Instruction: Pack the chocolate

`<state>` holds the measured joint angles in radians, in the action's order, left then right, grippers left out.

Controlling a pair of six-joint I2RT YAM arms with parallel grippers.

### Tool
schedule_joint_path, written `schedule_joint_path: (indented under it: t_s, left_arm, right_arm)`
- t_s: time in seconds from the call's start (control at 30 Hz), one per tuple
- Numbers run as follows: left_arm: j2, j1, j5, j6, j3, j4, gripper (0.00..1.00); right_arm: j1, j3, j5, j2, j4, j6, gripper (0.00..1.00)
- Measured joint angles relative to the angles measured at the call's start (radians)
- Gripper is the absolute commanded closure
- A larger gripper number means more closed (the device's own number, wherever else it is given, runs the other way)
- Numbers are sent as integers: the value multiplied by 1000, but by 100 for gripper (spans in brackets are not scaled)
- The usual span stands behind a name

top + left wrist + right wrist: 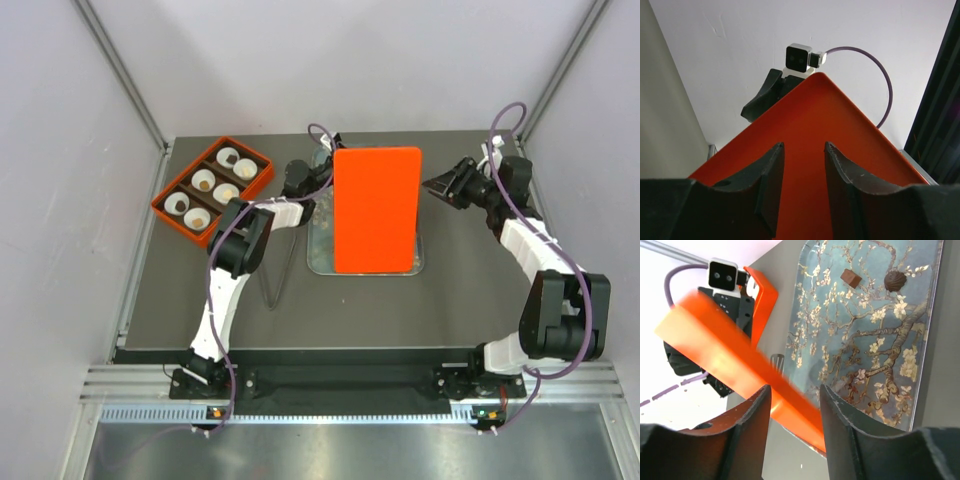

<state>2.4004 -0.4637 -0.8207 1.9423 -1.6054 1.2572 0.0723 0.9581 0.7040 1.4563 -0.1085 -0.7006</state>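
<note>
Two chocolates lie on the blossom-print glassy tray (865, 340): a brown block (850, 278) and a dark round one (895, 280). An orange lid (376, 208) hangs flat above that tray and hides most of it from above. My left gripper (306, 186) grips the lid's left edge; in the left wrist view the orange lid (810, 120) fills the gap between the fingers (771, 170). My right gripper (434, 186) stands open just off the lid's right edge. In its own view the blurred lid (730, 350) crosses beyond the right gripper (795, 389), untouched by it.
An orange compartment box (212, 189) with several white paper cups (244, 167) stands at the back left; several cups hold small brown or tan pieces (204, 183). A thin metal tool (275, 275) lies left of the tray (318, 262). Grey walls close in both sides.
</note>
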Motion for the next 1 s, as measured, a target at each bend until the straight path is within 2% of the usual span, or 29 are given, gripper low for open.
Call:
schedule_joint_path:
  t_s: [0.17, 0.3, 0.43, 0.7, 1.0]
  left_arm:
    - [0, 13, -25, -1, -25, 0, 56]
    - [3, 19, -32, 0, -54, 1, 56]
    - [21, 20, -35, 1, -84, 4, 56]
    - [47, 20, -37, 10, -89, 4, 56]
    - [47, 19, -39, 13, -89, 5, 56]
  right_arm:
    - [8, 6, 6, 0, 14, 35, 45]
    - [24, 6, 45, 0, 2, 66, 24]
    - [51, 6, 108, 5, -42, 91, 17]
    - [82, 5, 325, 120, -316, 42, 17]
    - [51, 5, 408, 203, -283, 175, 22]
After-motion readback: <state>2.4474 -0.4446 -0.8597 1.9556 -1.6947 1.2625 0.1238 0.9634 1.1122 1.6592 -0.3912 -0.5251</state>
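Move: The raised orange lid has its middle about 10 cm to the right hand's left, 5 cm back and roughly level; its right edge is only a centimetre or two away. Below that hand by some 20 cm lie the dark shell chocolate, 4 cm ahead and 3 cm left, and the square chocolate, 6 cm ahead and 9 cm left. The left hand still holds the lid, whose middle is 5 cm right and 9 cm back. The right hand opens wide, swings some 20 degrees counter-clockwise, rises slightly, then dips about 3 cm at the lid's right edge. ##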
